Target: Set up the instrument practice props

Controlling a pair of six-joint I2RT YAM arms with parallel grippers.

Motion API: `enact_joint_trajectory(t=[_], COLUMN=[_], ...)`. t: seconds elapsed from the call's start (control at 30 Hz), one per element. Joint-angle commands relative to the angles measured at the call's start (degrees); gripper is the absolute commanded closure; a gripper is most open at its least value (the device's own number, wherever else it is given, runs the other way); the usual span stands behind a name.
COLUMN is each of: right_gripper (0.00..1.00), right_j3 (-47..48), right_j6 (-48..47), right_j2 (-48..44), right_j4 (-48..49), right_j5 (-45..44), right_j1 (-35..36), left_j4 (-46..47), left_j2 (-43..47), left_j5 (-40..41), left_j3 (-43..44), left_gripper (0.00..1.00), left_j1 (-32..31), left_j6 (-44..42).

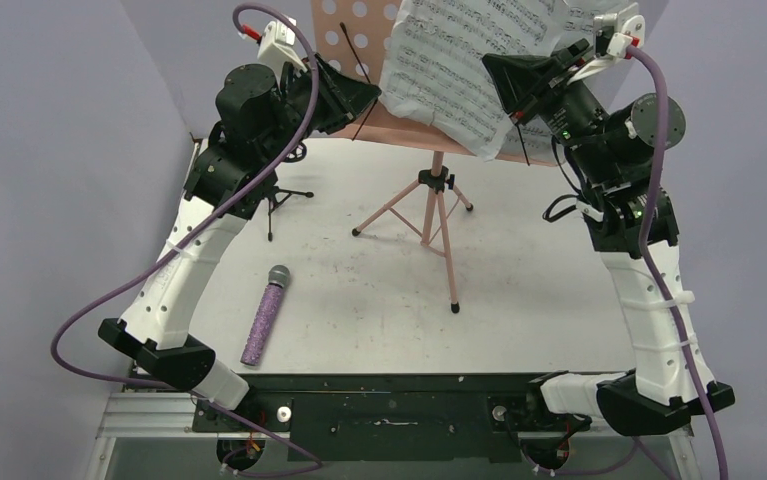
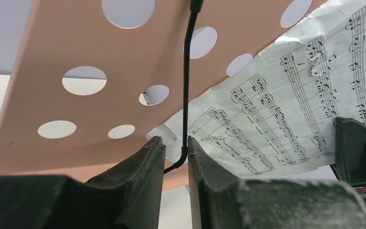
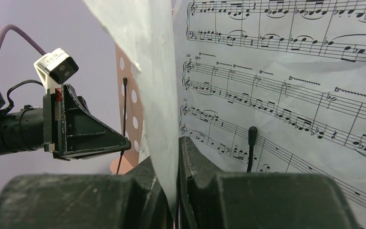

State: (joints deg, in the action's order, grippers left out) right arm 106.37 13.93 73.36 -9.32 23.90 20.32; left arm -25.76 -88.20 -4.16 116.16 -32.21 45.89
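The pink perforated music stand (image 1: 437, 190) stands on its tripod mid-table, its desk (image 2: 76, 47) close above my left gripper. White sheet-music pages (image 1: 459, 70) lean on the desk. My left gripper (image 1: 369, 98) (image 2: 175, 140) is open only a little, its jaws either side of the desk's thin black wire page holder (image 2: 186, 95); the wire touches the right finger, with a gap on the left. My right gripper (image 1: 494, 72) (image 3: 171, 143) is shut on the edge of a loose page (image 3: 157, 86). The purple glitter microphone (image 1: 266, 313) lies on the table at front left. The black mic stand (image 1: 281, 195) is partly hidden behind my left arm.
A second black wire holder (image 3: 251, 148) lies against the printed page at the right. The stand's pink tripod legs (image 1: 389, 212) spread across the table's centre. Purple-grey walls close in on both sides. Both arms reach high over the table's back half.
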Motion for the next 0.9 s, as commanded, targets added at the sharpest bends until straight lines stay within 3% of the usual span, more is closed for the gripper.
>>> enact_joint_trajectory(t=[0.0,0.23,0.33,0.87], right_gripper=[0.95,0.95,0.95,0.95], right_j3=[0.51,-0.31,-0.91,-0.67], right_j6=[0.0,0.56,0.7,0.74], right_j2=[0.72,0.7,0.55,1.65], right_j4=[4.33,5.44,6.14,7.04], right_j5=[1.58,0.89,0.88,1.27], right_j1=[0.19,0.17,0.21,0.23], left_j4=[2.74,3.64,4.27,18.72], left_j2=[0.18,0.84,1.13,7.54], left_j5=[0.16,-0.29,-0.72,-1.16], left_j3=[2.33,0.95,-0.05,-12.57], left_gripper=[0.79,0.9,1.0,1.0], left_j1=[-0.23,-0.23,-0.23,-0.52], left_j6=[-0.71,-1.15,-1.07,-3.78])
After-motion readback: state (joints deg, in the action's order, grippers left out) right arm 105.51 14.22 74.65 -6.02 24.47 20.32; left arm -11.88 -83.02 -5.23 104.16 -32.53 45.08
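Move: The stand's left clip arm lies practically between the left fingertips, about 1 cm ahead and at their height. The sheet music, its left edge close by, has its middle some 12 cm right, 1 cm farther out and 3 cm higher; the right clip arm stands about 19 cm right and 2 cm nearer the base. From the right hand, already pinching the sheet, the left clip arm is about 6 cm ahead, 14 cm left and 8 cm lower. Hold the left gripper in place beside the stand's left clip arm and close its part-open fingers until they pinch the thin rod near its bend, then ease back about 1 cm while tipping the fingertips up some 5 to 10 degrees. Meanwhile bring the right gripper about 1 cm forward and slightly left, still pinching the sheet, then hold it steady. ##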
